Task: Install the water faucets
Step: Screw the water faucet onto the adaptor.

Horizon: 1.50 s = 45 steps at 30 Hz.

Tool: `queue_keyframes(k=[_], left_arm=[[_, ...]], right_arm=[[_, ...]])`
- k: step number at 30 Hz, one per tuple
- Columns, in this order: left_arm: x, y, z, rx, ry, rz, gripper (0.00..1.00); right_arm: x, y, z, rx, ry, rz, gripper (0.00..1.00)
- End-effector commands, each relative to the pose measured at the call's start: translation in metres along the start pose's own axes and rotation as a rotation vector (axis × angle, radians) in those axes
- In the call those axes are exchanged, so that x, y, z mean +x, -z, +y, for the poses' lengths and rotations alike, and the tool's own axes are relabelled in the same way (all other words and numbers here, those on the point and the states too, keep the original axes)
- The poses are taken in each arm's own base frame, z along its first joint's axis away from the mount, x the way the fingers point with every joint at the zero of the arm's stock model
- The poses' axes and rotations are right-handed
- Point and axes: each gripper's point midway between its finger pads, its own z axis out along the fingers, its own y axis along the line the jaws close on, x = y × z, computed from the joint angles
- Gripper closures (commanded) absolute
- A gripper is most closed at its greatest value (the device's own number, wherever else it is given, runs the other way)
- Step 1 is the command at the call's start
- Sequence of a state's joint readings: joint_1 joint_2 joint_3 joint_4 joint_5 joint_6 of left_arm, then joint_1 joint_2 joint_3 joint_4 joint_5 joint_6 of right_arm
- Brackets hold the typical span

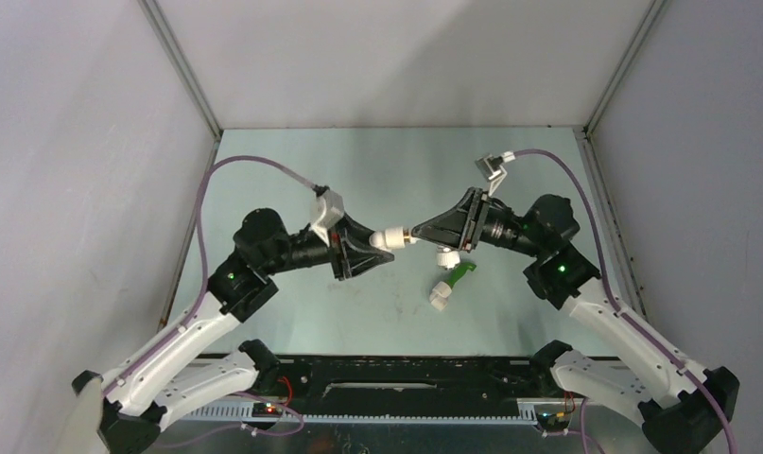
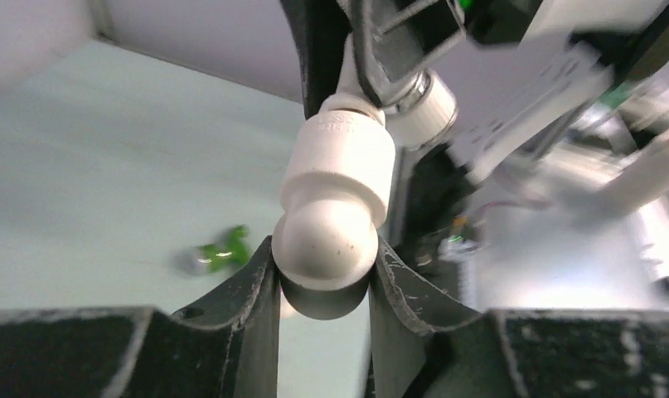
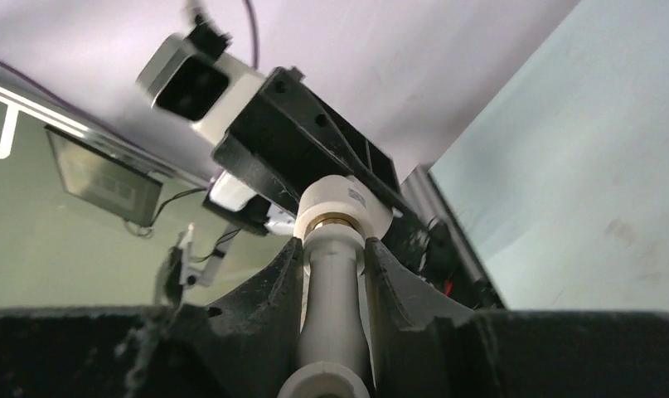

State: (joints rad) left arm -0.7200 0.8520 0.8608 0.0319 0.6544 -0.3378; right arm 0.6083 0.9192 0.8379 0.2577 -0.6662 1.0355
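Observation:
My left gripper (image 1: 385,242) (image 2: 324,265) is shut on the rounded end of a white elbow fitting (image 1: 389,237) (image 2: 335,199), held above the table's middle. Facing it from the right, my right gripper (image 1: 418,233) (image 3: 332,253) is shut on the white faucet (image 3: 335,290) (image 2: 422,95). The faucet's brass threaded end (image 1: 407,236) sits at the fitting's collar (image 3: 345,203). The green faucet (image 1: 461,273) (image 2: 221,253) lies on the table below the right gripper, its end at a white fitting (image 1: 441,297).
Part of the white faucet shows just under the right gripper. A grey angled bracket (image 1: 492,170) with a cable sits on my right gripper. Walls close in the table on three sides. The arms' bases sit along the black rail (image 1: 396,378) at the near edge.

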Motion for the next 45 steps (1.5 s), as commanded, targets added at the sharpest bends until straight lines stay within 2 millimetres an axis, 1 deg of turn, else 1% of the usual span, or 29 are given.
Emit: queue_keyframes(k=[1,3,6,8,10,11,12,13,15,17,21,22,24,27,28,29,31,32,33,34,37,40,43,45], left_arm=[[0.0,0.006,-0.013,0.105,-0.717,0.037,1.0],[0.005,0.01,-0.004,0.083,-0.885,0.092,1.0],[0.002,0.012,0.009,0.031,-1.126,0.198,1.0],[0.0,0.014,0.019,-0.021,-1.275,0.286,1.0],[0.0,0.014,0.026,-0.049,-1.44,0.368,1.0],[-0.002,0.015,0.027,-0.065,-1.541,0.392,1.0],[-0.006,0.014,0.028,-0.096,-1.603,0.399,1.0],[-0.012,0.014,0.029,-0.146,-1.64,0.391,1.0],[-0.027,0.014,0.024,-0.212,-1.676,0.337,1.0],[-0.035,0.017,0.021,-0.262,-1.751,0.329,1.0],[-0.044,0.02,0.02,-0.391,-1.989,0.374,1.0],[-0.038,0.019,0.022,-0.402,-2.05,0.406,1.0],[-0.043,0.019,0.02,-0.432,-2.101,0.44,1.0],[-0.048,0.02,0.016,-0.454,-2.112,0.448,0.99],[-0.049,0.021,0.015,-0.458,-2.108,0.445,0.95],[-0.05,0.021,0.015,-0.462,-2.103,0.44,0.81],[-0.053,0.025,0.015,-0.475,-2.07,0.425,0.41],[-0.054,0.028,0.015,-0.484,-2.048,0.413,0.14],[-0.053,0.029,0.015,-0.478,-2.017,0.401,0.02],[-0.05,0.032,0.016,-0.474,-1.974,0.4,0.01],[-0.042,0.044,0.02,-0.477,-1.808,0.385,0.0],[-0.029,0.058,0.024,-0.476,-1.591,0.352,0.0],[-0.021,0.07,0.022,-0.506,-1.29,0.236,0.0],[-0.017,0.072,0.014,-0.486,-1.019,0.14,0.0]], right_arm=[[0.019,-0.011,-0.008,0.035,-0.289,0.147,1.0],[0.028,-0.013,-0.012,0.039,-0.356,0.203,1.0],[0.036,-0.016,-0.019,0.067,-0.413,0.236,1.0],[0.039,-0.017,-0.024,0.092,-0.436,0.237,1.0],[0.04,-0.017,-0.027,0.107,-0.449,0.233,1.0],[0.039,-0.017,-0.028,0.112,-0.454,0.232,1.0],[0.039,-0.017,-0.03,0.117,-0.457,0.228,1.0],[0.039,-0.018,-0.03,0.12,-0.46,0.229,1.0],[0.04,-0.018,-0.033,0.129,-0.468,0.23,1.0],[0.041,-0.018,-0.036,0.144,-0.478,0.231,1.0],[0.041,-0.019,-0.041,0.16,-0.5,0.225,1.0],[0.041,-0.02,-0.041,0.159,-0.504,0.225,1.0],[0.04,-0.02,-0.041,0.156,-0.51,0.222,1.0],[0.038,-0.02,-0.041,0.155,-0.505,0.215,1.0],[0.037,-0.02,-0.042,0.155,-0.501,0.212,1.0],[0.036,-0.02,-0.042,0.154,-0.493,0.209,1.0],[0.033,-0.019,-0.04,0.147,-0.47,0.2,1.0],[0.031,-0.018,-0.04,0.14,-0.445,0.192,1.0],[0.029,-0.017,-0.039,0.138,-0.428,0.184,1.0],[0.027,-0.016,-0.038,0.136,-0.409,0.173,1.0],[0.019,-0.009,-0.037,0.137,-0.345,0.138,1.0],[0.011,0.0,-0.036,0.149,-0.282,0.099,1.0],[0.004,0.008,-0.033,0.151,-0.193,0.066,1.0],[0.0,0.013,-0.029,0.141,-0.098,0.045,1.0]])
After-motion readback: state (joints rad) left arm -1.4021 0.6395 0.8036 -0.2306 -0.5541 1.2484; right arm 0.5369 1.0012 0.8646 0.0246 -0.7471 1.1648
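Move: The left gripper, already pinching the white adaptor's bend about 2 cm to the right of its hand point, faces the white faucet's brass thread, some 5 cm to its right. From the right hand, which holds that faucet, the thread is about 3 cm to the left and the adaptor about 6 cm. The green faucet lies on the table some 35 cm below the right hand, 7 cm ahead and 10 cm to its right. Roll the left gripper about 120 degrees clockwise, seen along its fingers, to screw the adaptor on. Let it dip and return as it drifts a little left and forward, while the right hand, still gripping the faucet, sinks about 5 cm and counter-turns some 25 degrees. Then open the left fingers wide, release the adaptor, back away left and start rolling back as the right hand eases right and forward. ##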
